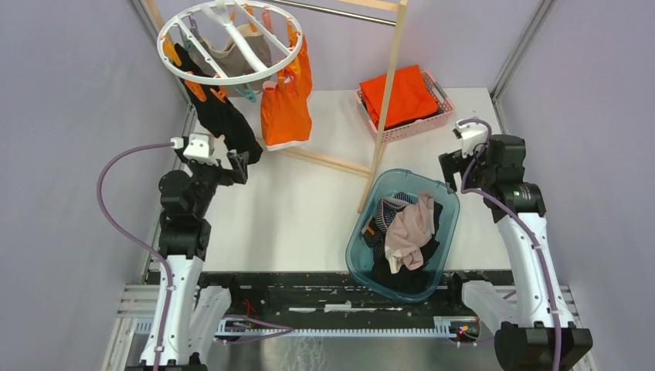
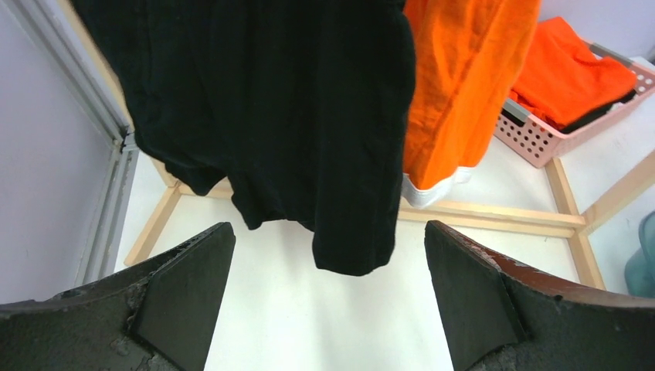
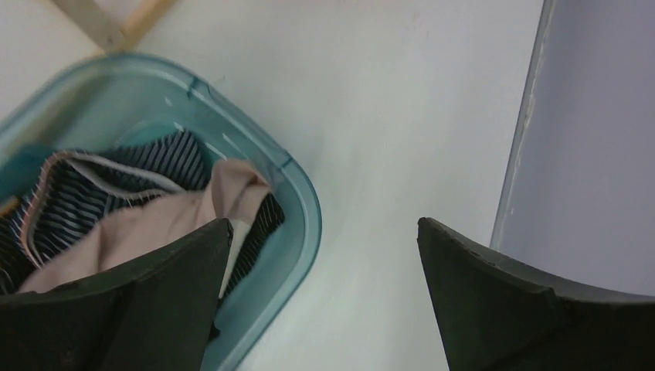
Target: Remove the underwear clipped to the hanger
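Observation:
The white ring hanger (image 1: 179, 66) hangs at the back left with orange pegs. Three pieces of underwear are clipped to it: a black one (image 1: 222, 117) (image 2: 270, 116), a beige-grey one (image 1: 229, 57) and a bright orange one with white trim (image 1: 285, 108) (image 2: 456, 85). My left gripper (image 1: 241, 164) (image 2: 328, 290) is open just below the black garment's lower hem, which dangles between and above its fingers without touching them. My right gripper (image 1: 456, 164) (image 3: 324, 286) is open with nothing in it, over the table beside the teal tub.
A teal tub (image 1: 357, 249) (image 3: 305, 201) of mixed clothes sits front centre-right. A pink basket (image 1: 432, 122) (image 2: 541, 135) with a folded orange cloth (image 1: 398, 97) stands at the back right. A wooden-post frame (image 1: 384, 116) with a metal bar carries the hanger, its base rails (image 2: 494, 216) on the table.

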Action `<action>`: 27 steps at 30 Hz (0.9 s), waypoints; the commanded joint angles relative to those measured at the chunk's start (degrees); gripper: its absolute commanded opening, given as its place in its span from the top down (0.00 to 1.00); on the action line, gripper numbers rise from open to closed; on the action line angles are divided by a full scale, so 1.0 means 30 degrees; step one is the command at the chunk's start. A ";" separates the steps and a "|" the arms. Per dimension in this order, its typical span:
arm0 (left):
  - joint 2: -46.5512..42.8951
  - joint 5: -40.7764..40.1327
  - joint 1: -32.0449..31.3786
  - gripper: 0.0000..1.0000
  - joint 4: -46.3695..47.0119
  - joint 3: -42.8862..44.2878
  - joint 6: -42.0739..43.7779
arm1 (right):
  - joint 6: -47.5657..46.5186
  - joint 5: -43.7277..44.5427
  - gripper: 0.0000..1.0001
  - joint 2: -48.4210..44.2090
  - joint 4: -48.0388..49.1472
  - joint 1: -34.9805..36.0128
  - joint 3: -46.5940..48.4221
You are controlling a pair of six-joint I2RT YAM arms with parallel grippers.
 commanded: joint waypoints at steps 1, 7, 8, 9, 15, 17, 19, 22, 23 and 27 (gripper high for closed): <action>-0.0045 0.1739 -0.0210 0.00 0.0285 -0.0076 0.1443 | -0.5989 0.0411 0.00 0.1247 -0.4113 -0.0085 -0.0141; 0.0106 0.2229 -0.0274 0.00 0.0187 -0.0115 0.1653 | -0.6178 0.2563 0.00 0.3390 -0.4534 -0.0055 -0.2316; 0.0145 0.2316 -0.0294 0.00 0.0165 -0.0115 0.1653 | -0.5952 0.2943 0.02 0.3974 -0.4308 -0.0053 -0.2570; 0.0183 0.2382 -0.0315 0.00 0.0173 -0.0115 0.1678 | -0.5792 0.3023 0.03 0.4691 -0.4126 -0.0056 -0.2687; 0.0311 0.2555 -0.0441 0.00 0.0230 -0.0173 0.1772 | -0.4736 0.3092 0.14 1.0294 -0.2308 -0.0741 -0.0602; 0.0264 0.2630 -0.0448 0.00 0.0213 -0.0195 0.1798 | -0.4272 0.2162 0.18 1.2018 -0.2479 -0.1475 0.0989; 0.0252 0.2653 -0.0470 0.00 0.0230 -0.0202 0.1870 | -0.3737 0.1489 0.23 1.3770 -0.2553 -0.2368 0.2583; 0.0256 0.2600 -0.0522 0.00 0.0296 -0.0283 0.1916 | -0.2936 0.1000 0.33 1.5853 -0.2638 -0.3518 0.5238; 0.0267 0.2648 -0.0549 0.00 0.0325 -0.0304 0.1942 | -0.2764 0.1026 0.34 1.6448 -0.2478 -0.3748 0.5942; 0.0326 0.2870 -0.0573 0.00 0.0564 -0.0540 0.1891 | -0.2342 0.0990 0.36 1.9226 -0.2245 -0.3890 0.9121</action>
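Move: The teal laundry tub is the right hand's target: its middle lies about 12 cm left of that hand, 13 cm back and some 22 cm below, and its far right rim almost straight below. The pink basket with the orange cloth stands about 24 cm ahead and 12 cm left; the foot of the stand's leg is some 5 cm back and 25 cm left. From the left hand the tub lies roughly 51 cm right and 14 cm back. The tub's far right rim is taken between the right hand's fingers, one inside and one outside: the hand drops about 19 cm, first easing back, while the wrist tips some 45 degrees to point down and the fingers close by a third. It then sweeps forward and somewhat right, drawing the tub along by its wall. The left hand, open before the black underwear, drifts slightly right. ##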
